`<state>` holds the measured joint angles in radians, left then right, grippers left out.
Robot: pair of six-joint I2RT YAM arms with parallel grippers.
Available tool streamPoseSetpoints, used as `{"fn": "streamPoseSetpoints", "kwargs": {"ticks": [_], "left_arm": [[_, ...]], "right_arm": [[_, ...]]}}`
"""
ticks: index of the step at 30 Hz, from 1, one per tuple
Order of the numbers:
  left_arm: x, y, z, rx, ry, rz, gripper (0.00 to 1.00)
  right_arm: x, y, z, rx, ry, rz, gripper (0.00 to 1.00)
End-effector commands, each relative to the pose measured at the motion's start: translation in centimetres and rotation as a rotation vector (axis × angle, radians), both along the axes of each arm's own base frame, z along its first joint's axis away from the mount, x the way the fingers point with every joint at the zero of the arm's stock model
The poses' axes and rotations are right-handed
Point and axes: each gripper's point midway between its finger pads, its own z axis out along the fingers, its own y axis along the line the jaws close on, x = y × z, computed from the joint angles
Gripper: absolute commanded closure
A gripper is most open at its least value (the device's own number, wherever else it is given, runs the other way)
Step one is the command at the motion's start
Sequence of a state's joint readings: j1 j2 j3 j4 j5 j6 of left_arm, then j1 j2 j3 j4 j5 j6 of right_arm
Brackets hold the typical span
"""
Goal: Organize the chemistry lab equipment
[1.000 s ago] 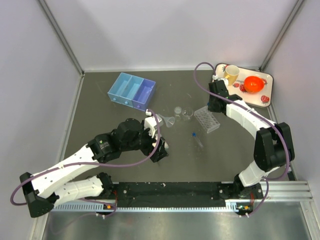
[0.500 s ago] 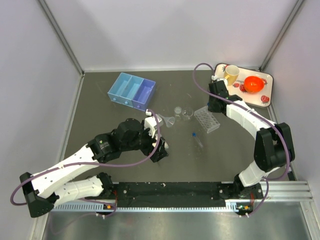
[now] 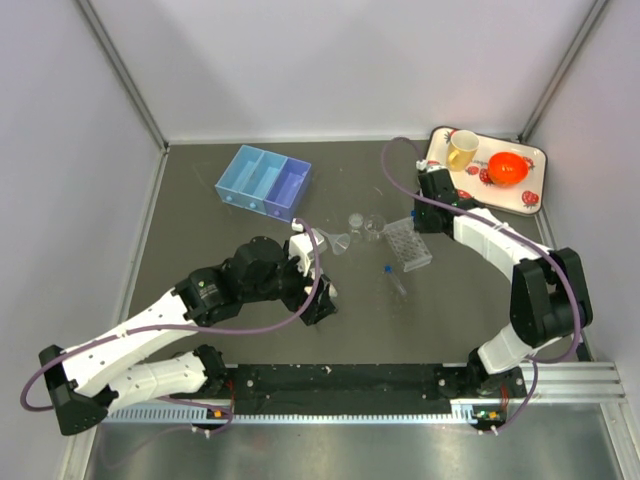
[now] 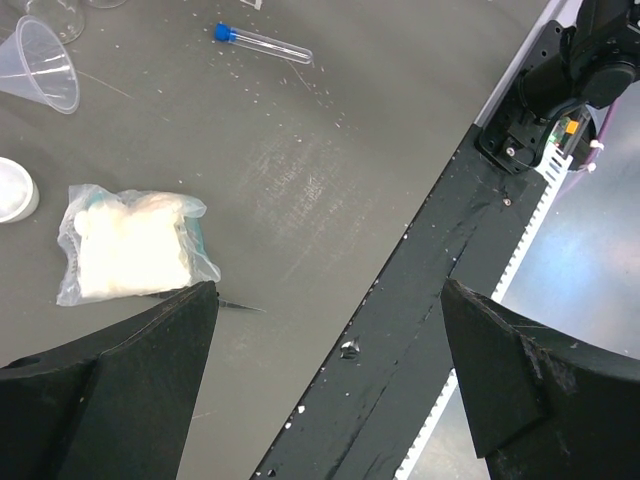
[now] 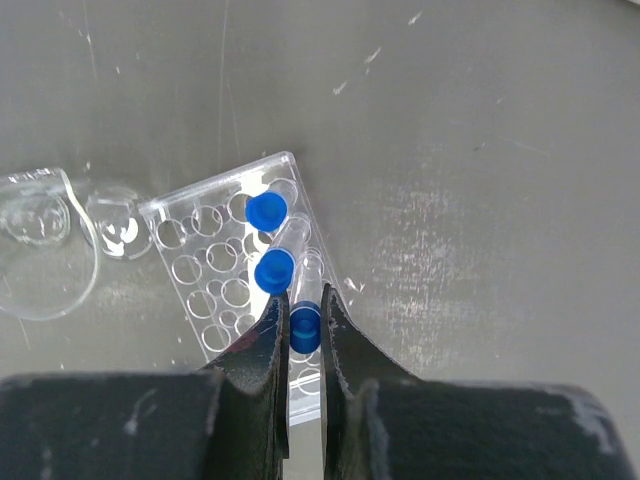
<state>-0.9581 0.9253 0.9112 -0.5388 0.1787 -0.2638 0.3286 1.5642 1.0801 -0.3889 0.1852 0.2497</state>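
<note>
My right gripper [image 5: 305, 315] is shut on a blue-capped tube [image 5: 305, 328] that stands in the clear tube rack [image 5: 215, 265]. Two more blue-capped tubes [image 5: 274, 270] stand in the rack beside it. In the top view the rack [image 3: 410, 245] lies right of centre under my right gripper [image 3: 420, 220]. My left gripper [image 4: 328, 300] is open and empty, high above the bag of white material [image 4: 135, 250]. A loose blue-capped tube [image 4: 262, 42] and the clear funnel [image 4: 45, 65] lie farther off. The blue three-compartment tray [image 3: 265, 181] sits at the back left.
Two tiny clear beakers [image 3: 366, 224] stand between the funnel [image 3: 340, 243] and the rack. The strawberry-patterned tray [image 3: 535, 165] with a yellow mug [image 3: 462, 150] and an orange bowl [image 3: 509, 168] sits at the back right. A black rail [image 4: 420, 330] runs along the front edge.
My right gripper has shifted slightly left and nearer, and the rack has moved a little with it. The left arm has not moved.
</note>
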Motion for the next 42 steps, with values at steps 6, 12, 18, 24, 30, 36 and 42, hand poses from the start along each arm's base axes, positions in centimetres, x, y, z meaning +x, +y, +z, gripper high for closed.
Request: {"fn": "streamPoseSetpoints", "kwargs": {"ticks": [6,12,18,24,30,36,42], "left_arm": [[-0.3,-0.3,1.8,-0.074,-0.036,-0.024,0.01],[-0.6,-0.4,1.9,-0.082,-0.029,-0.036,0.01],[-0.8,-0.5,1.7,-0.078,-0.024,-0.049,0.01],[-0.5,-0.7,1.1,-0.06,-0.027,-0.055,0.01],[-0.2,-1.7,-0.3,-0.027,-0.002,-0.08,0.01],[1.1,-4.0,-3.0,-0.004,0.097,-0.013,0.02],[2.7,-8.1,-6.6,0.042,0.25,0.137,0.02]], "right_arm": [[-0.7,0.2,0.5,0.028,-0.015,0.036,1.0],[-1.2,0.0,0.0,0.021,-0.004,0.027,1.0],[-1.1,0.1,0.3,0.029,-0.007,0.027,0.64],[-0.8,0.4,1.7,0.024,-0.033,0.025,0.5],[-2.5,1.5,6.7,-0.029,-0.12,0.05,0.49],[-6.5,2.4,11.0,-0.005,-0.197,0.084,0.48],[-10.5,1.1,12.9,0.061,-0.232,0.079,0.47]]}}
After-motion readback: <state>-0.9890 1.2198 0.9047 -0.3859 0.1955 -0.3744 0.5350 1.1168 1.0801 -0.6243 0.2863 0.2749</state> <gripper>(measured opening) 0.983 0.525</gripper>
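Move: The right hand holds a blue-capped tube in the rack's right-hand column; the rack's middle lies about 2 cm back, 2 cm left and 6 cm below. Two standing tubes are roughly 2 and 4 cm ahead, and the beaker 10 cm left, 3 ahead. The last loose tube is about 11 cm ahead of the open left hand, 16 right and 21 below; the white bag lies 8 ahead of that hand, level sideways. The right hand eases the held tube a little over 1 cm down and back in its hole, waits, then opens its fingers to about half and lets go of the cap, pulling up some 13 cm and back about 7, slightly left, the fingertips tilting up. Late on, the left hand, after almost holding still, dips about 6 cm and swings 5 cm right towards the loose tube, fingers wide open and tipping a little further down. ##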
